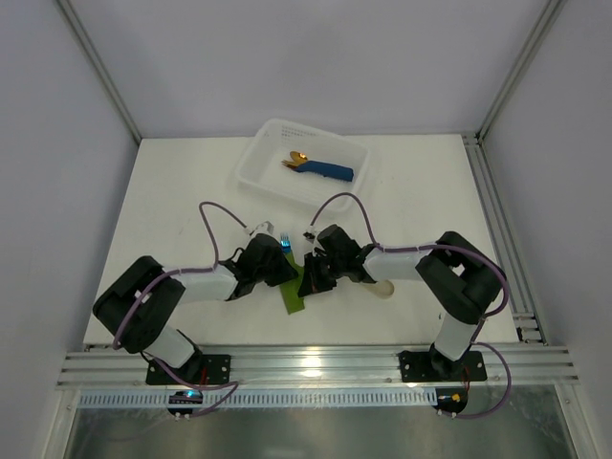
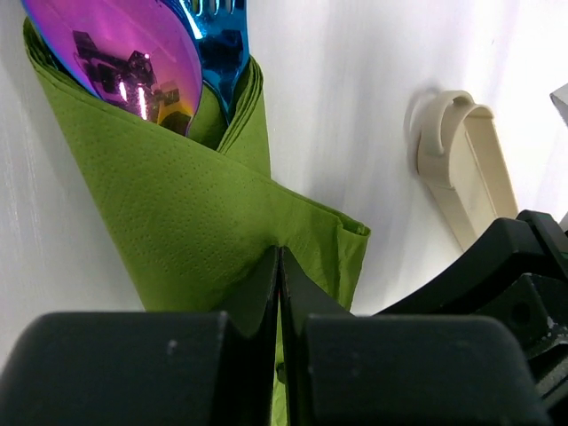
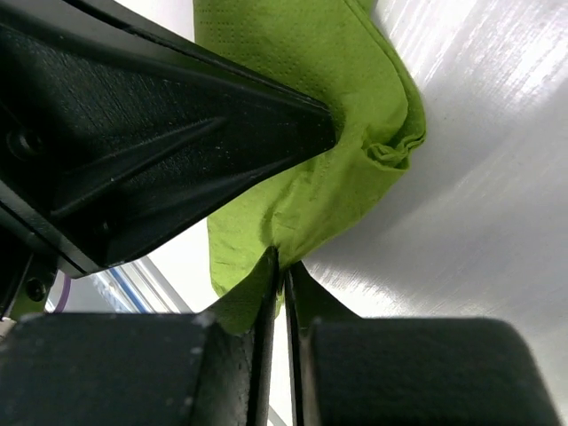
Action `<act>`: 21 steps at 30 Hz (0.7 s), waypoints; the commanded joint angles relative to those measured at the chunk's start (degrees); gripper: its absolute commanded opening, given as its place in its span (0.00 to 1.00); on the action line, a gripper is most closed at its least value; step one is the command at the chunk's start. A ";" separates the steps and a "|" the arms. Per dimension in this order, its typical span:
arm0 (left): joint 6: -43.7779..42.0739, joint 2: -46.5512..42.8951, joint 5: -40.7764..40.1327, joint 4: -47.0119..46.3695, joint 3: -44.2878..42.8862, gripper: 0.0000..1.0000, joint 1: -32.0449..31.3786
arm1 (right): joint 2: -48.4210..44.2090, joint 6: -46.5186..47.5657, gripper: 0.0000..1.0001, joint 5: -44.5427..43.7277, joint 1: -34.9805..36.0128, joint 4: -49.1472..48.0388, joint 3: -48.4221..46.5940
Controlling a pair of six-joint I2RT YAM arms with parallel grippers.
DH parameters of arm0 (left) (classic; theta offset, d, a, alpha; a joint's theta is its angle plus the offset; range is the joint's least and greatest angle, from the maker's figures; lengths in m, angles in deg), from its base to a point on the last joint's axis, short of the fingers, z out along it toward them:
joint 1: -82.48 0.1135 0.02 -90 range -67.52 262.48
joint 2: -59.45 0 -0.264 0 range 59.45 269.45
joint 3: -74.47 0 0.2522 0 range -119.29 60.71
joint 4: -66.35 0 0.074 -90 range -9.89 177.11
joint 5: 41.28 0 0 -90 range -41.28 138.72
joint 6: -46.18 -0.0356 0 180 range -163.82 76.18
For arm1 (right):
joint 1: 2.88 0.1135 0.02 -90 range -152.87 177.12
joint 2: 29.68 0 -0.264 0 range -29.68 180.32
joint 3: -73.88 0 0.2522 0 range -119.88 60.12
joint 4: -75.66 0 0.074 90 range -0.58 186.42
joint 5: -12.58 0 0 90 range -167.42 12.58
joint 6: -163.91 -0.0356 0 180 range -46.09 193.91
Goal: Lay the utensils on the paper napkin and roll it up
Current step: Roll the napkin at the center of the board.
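The olive-green paper napkin [image 1: 295,298] lies folded around the utensils between the two arms. In the left wrist view the napkin [image 2: 177,195] forms a wrap. An iridescent purple spoon bowl [image 2: 124,62] and a blue fork head [image 2: 217,44] stick out of its top. My left gripper [image 2: 280,257] is shut on the napkin's lower fold. My right gripper [image 3: 282,262] is shut on an edge of the napkin [image 3: 302,106], right beside the left gripper's black finger [image 3: 177,151]. From above, both grippers [image 1: 287,273] [image 1: 311,279] meet over the wrap, and only a blue utensil tip [image 1: 286,244] shows.
A beige rounded oblong piece [image 2: 461,160] lies just right of the wrap, by the right arm [image 1: 381,287]. A white tray [image 1: 258,158] at the back holds a blue rolled napkin with gold cutlery [image 1: 320,169]. An aluminium rail [image 1: 306,363] runs along the near edge.
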 commanded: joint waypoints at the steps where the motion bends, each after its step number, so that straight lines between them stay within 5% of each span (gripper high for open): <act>1: 0.45 1.24 -0.72 -3.11 1.18 0.00 -0.03 | -1.87 1.10 0.11 -1.74 -0.14 0.67 -1.95; 12: 2.29 3.00 -0.19 -5.04 2.68 0.00 -0.03 | -4.86 -0.48 0.32 -2.37 -0.14 -1.69 2.70; 21: 2.56 4.32 0.16 -5.22 2.15 0.00 -0.03 | -3.81 -1.89 0.34 -1.39 1.35 -3.99 3.24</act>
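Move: The left hand's shut fingertips are at the folded napkin, whose middle is about 2 cm back from them. The spoon and fork heads stick out about 8 cm ahead and 2 cm left, with the beige holder's middle some 17 cm right and roughly level. For the right hand, already pinching the napkin's fold, the napkin's middle is about 3 cm ahead and 3 cm left. All lie roughly at fingertip height or just below. Staying almost in place, the right hand opens its fingers to about a third and lets go of the pinched napkin fold, easing back and right by little more than half a centimetre. The left hand keeps its shut fingertips down on the napkin and shifts about 1 cm to the right, its wrist rolling slightly. ##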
